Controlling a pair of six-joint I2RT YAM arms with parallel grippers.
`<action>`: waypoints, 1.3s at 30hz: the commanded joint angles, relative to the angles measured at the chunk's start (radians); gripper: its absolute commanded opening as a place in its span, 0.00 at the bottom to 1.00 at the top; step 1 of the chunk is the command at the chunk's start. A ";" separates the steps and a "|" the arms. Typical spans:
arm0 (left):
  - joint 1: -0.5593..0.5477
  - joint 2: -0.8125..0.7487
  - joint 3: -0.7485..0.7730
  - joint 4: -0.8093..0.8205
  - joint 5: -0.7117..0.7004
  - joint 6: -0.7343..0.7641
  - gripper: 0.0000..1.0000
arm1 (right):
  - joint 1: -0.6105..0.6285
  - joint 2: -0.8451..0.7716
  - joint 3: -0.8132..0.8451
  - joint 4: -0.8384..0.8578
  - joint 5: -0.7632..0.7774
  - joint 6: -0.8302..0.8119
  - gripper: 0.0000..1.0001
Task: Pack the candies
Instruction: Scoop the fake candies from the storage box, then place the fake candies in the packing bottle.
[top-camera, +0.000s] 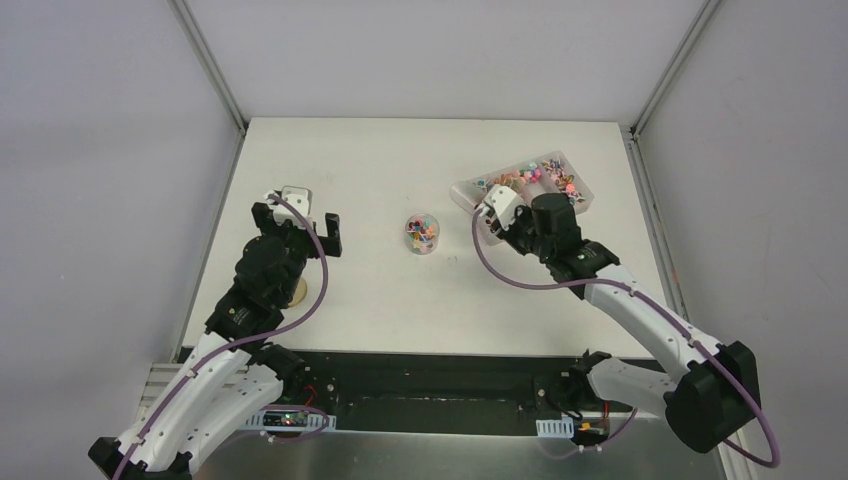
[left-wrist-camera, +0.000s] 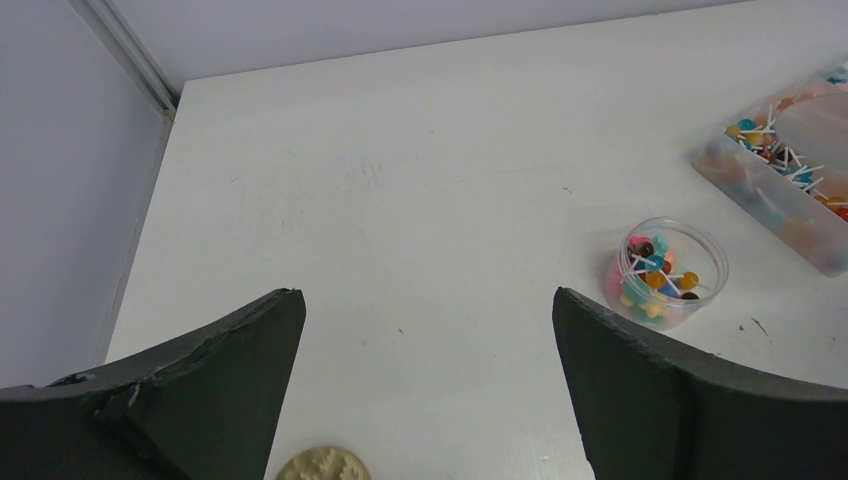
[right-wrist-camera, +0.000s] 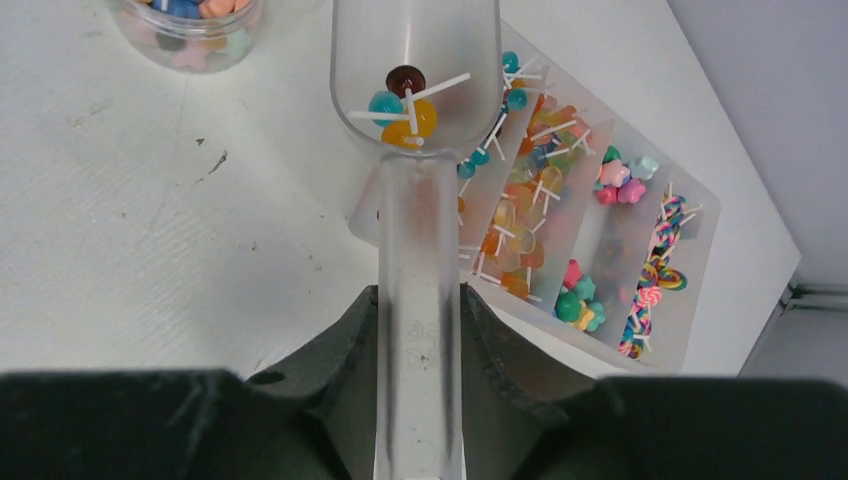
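The candies are tiny coloured lollipops. Many lie in a clear divided tray (top-camera: 584, 196) (right-wrist-camera: 705, 262) at the back right; more fill a small round clear jar (top-camera: 422, 232) (left-wrist-camera: 666, 272) (right-wrist-camera: 190, 28) mid-table. My right gripper (right-wrist-camera: 420, 300) (top-camera: 506, 214) is shut on the handle of a clear plastic scoop (right-wrist-camera: 418, 200). The scoop's bowl hangs over the tray's near-left edge with at least four candies (right-wrist-camera: 405, 108) in it. My left gripper (left-wrist-camera: 428, 310) (top-camera: 298, 222) hovers wide open and holds nothing, well left of the jar.
A round wooden disc lid (left-wrist-camera: 322, 466) (top-camera: 297, 292) lies on the table just below the left gripper. The tray (left-wrist-camera: 800, 225) sits near the table's right edge. Grey walls close in the left, back and right sides.
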 joint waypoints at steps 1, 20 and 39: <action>0.002 0.001 0.000 0.033 0.011 0.005 0.99 | 0.090 0.038 0.092 -0.055 0.107 -0.140 0.00; 0.002 -0.013 -0.002 0.034 0.003 0.008 0.99 | 0.316 0.220 0.219 -0.148 0.346 -0.297 0.00; 0.002 -0.013 -0.002 0.034 0.003 0.007 0.99 | 0.407 0.292 0.279 -0.190 0.462 -0.329 0.00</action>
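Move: The round storage box, partly filled, stands about 16 cm to the left of the right hand, 3 cm ahead and some 12 cm below; the hand already holds the scoop with a few lollipops in its bowl. The compartment tray's middle lies about 12 cm ahead and 8 cm to the right of that hand, 13 cm below. From the idle left hand the round box is roughly 6 cm ahead, 22 cm to the right and 22 cm lower. The loaded scoop is carried left from the tray to the round storage box, the right hand travelling about 7 cm, quick at first and then easing, with its grip on the handle kept. All the while the wrist rolls its left side down some 30 degrees and swings a little counter-clockwise, tipping the bowl towards the box. ##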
